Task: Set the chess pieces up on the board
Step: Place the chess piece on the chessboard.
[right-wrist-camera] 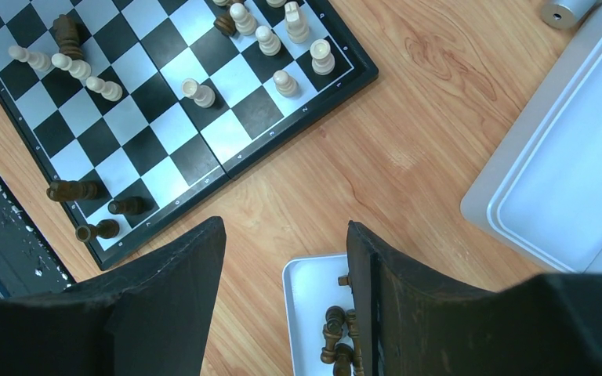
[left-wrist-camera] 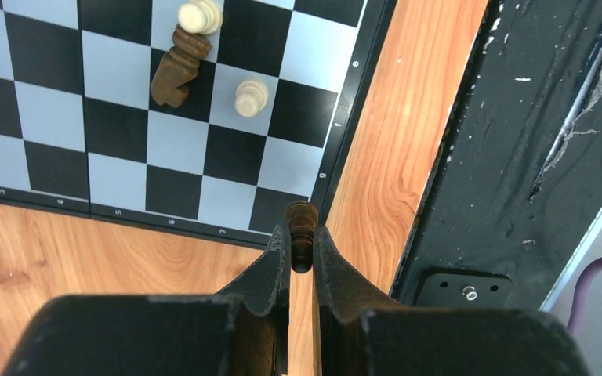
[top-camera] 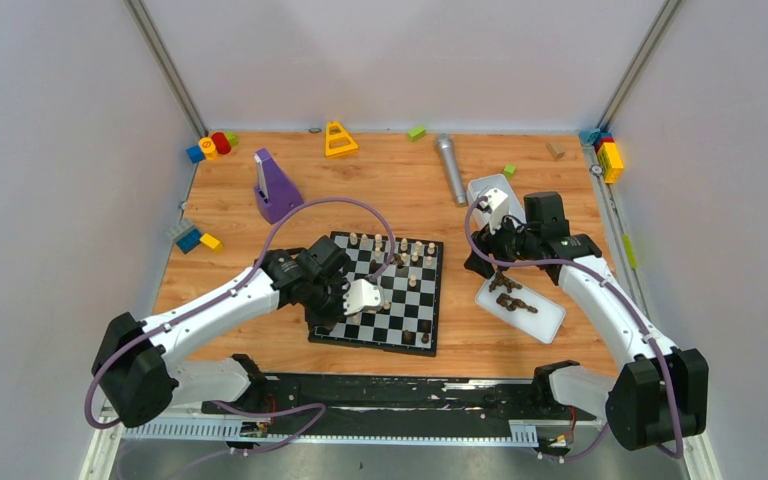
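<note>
The board (top-camera: 401, 322) lies mid-table. My left gripper (top-camera: 360, 297) hovers over its near part, shut on a dark brown chess piece (left-wrist-camera: 301, 225) that hangs above the board's border (left-wrist-camera: 337, 117). On the squares beyond it, a dark knight (left-wrist-camera: 175, 72) lies tipped beside two cream pawns (left-wrist-camera: 251, 98). Cream pieces (right-wrist-camera: 196, 92) stand along the far rows, and three dark pieces (right-wrist-camera: 128, 206) occupy a near corner. My right gripper (right-wrist-camera: 286, 235) is open and empty above a white tray (right-wrist-camera: 307, 291) holding several dark pieces (right-wrist-camera: 335, 333).
A second white tray (top-camera: 493, 188) and a silver cylinder (top-camera: 450, 168) lie behind the right arm. A purple block (top-camera: 276, 190), a yellow cone (top-camera: 339, 140) and colourful toy blocks (top-camera: 210, 147) are scattered along the back. A black rail (top-camera: 390, 390) runs along the near edge.
</note>
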Controlling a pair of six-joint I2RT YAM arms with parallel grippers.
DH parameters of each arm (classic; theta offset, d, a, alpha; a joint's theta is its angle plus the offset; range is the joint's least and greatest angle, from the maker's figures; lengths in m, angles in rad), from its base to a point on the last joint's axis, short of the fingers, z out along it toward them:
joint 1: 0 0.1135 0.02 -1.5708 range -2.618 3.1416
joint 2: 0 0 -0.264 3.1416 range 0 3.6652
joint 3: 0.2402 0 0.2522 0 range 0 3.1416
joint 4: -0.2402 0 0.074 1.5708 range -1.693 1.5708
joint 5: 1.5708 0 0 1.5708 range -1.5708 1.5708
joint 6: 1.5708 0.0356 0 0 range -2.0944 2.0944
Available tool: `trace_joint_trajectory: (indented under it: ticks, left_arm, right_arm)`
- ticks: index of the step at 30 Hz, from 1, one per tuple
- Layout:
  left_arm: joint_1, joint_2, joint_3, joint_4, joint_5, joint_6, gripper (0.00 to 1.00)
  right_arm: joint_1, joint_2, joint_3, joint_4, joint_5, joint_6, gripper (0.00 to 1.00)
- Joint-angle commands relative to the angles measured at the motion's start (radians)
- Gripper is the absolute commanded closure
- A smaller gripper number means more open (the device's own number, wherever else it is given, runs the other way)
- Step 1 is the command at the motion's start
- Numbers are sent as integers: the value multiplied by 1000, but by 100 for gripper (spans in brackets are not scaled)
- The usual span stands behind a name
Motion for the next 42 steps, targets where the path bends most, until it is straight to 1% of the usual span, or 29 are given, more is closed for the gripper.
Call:
trace_joint_trajectory:
  ticks: [1,7,15,22,32,36,42]
  left_arm:
    - [0,0,-6,64,71,21,88]
    - [-3,66,9,118,124,-2,86]
    - [-32,130,27,165,143,-16,84]
    - [-57,173,30,192,118,-24,83]
    - [-66,179,32,212,92,-37,80]
    - [-69,179,29,209,81,-42,74]
    - [-70,129,30,208,32,-53,58]
  right_arm:
    - [-4,-3,-4,9,-11,-15,41]
    - [-5,-9,-8,9,-7,-15,41]
    - [-5,-4,-9,10,-1,-18,41]
    - [-5,-3,-11,8,0,-21,41]
    - [-5,-3,-10,6,-2,-21,40]
    - [-5,-4,-9,5,-4,-21,41]
    - [-5,-6,-9,1,-5,-22,41]
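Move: The left gripper already holds a dark chess piece; the empty dark square for it, third from the board's left end in the row nearest the robot, lies about 5 cm right, level ahead, and 7 cm down. A white pawn stands 3 cm beyond that square, a fallen dark knight 6 cm beyond it. A second white pawn is 6 cm ahead and 8 cm right of the hand. From the right hand the square lies roughly 25 cm left, 13 cm back and 12 cm down. Bring the left gripper about 4.5 cm to the right and 3 cm down, carrying the dark piece over the near row to its dark square beside the white pawn, and let the wrist tilt only about 5 degrees. Slow to a stop there, then open the fingers partway to let the piece go, keeping them down around it. ##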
